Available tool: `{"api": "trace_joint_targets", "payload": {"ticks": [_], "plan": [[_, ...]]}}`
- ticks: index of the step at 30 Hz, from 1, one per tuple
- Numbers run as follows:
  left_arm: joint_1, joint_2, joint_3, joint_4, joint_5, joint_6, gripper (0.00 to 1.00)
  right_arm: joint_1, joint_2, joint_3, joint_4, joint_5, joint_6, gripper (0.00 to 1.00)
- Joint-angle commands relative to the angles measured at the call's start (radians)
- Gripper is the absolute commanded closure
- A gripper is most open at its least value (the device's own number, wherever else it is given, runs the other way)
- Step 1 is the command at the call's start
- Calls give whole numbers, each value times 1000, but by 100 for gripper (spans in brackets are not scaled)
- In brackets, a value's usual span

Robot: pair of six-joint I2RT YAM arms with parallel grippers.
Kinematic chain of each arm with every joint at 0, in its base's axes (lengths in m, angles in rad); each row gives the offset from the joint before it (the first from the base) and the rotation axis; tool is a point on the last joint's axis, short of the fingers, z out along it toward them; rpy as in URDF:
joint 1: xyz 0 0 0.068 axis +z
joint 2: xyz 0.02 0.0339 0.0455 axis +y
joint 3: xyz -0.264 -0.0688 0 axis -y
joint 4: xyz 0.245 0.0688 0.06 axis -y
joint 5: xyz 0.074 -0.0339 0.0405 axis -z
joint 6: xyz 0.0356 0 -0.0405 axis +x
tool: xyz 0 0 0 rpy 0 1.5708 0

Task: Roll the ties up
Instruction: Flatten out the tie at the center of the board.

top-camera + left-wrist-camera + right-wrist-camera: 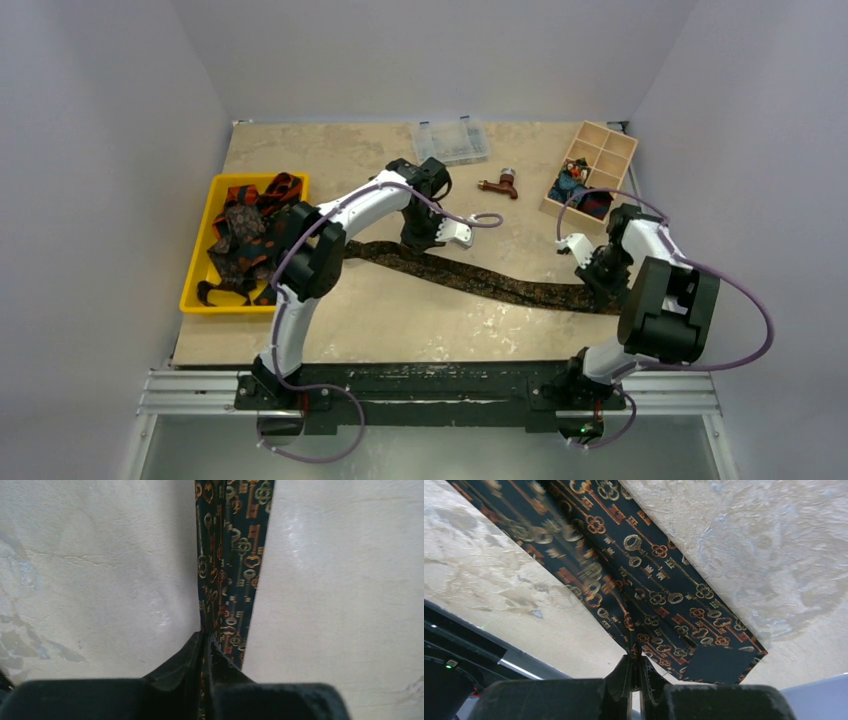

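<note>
One dark tie (500,283) with a gold and orange key pattern lies stretched across the table from left of centre to the right. My left gripper (418,243) is shut on its narrow part; in the left wrist view the tie (230,555) runs away from the pinched jaws of that gripper (206,637). My right gripper (600,285) is shut on the wide end. In the right wrist view an edge of the tie (649,580) is pinched in that gripper (636,660), near the pointed tip. Several more ties (245,235) lie heaped in a yellow tray (195,272) at the left.
A wooden compartment box (610,150) at the back right holds rolled cloth (575,190) in its near cells. A clear plastic case (450,140) and a small brown tool (500,184) lie at the back. The table's front edge and rail run in front of my right gripper.
</note>
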Motion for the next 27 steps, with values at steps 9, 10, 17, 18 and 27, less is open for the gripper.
{"api": "trace_joint_targets", "payload": {"ticks": [9,10,17,18,27], "plan": [[156,-158,-173,-16,0,-7,43,-20,129,-41,168,75,14,100],[173,-185,-212,23,-20,-8,42,-22,138,-41,176,76,17,100],[250,-205,-288,130,-135,42,43,-34,172,-51,206,99,10,100],[254,-193,-282,117,-147,54,43,-37,175,-52,210,106,7,100],[278,-174,-341,172,-185,143,39,-75,217,-17,238,132,-10,98]]}}
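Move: The left hand has the tie pinched; the tie's narrow left end lies about 16 cm to this hand's left, roughly level with it and some 4 cm lower. The yellow bin is centred about 35 cm to its left and level, the pliers 13 cm ahead and 3 cm left. The right hand grips the tie's near edge; the tie's broad right end is about 3 cm ahead, 3 cm right and 3 cm below. The wooden box is some 28 cm beyond this hand, 4 cm left. Leftward along the tie, the left hand travels about 14 cm towards its free end and the yellow bin, first dipping some 3 cm as the fingers open and let go, then rising, easing a little forward and sinking again, turning about 10 degrees counter-clockwise. Fingers shut on the tie, the right hand sinks about 3 cm and draws 3–4 cm right. ##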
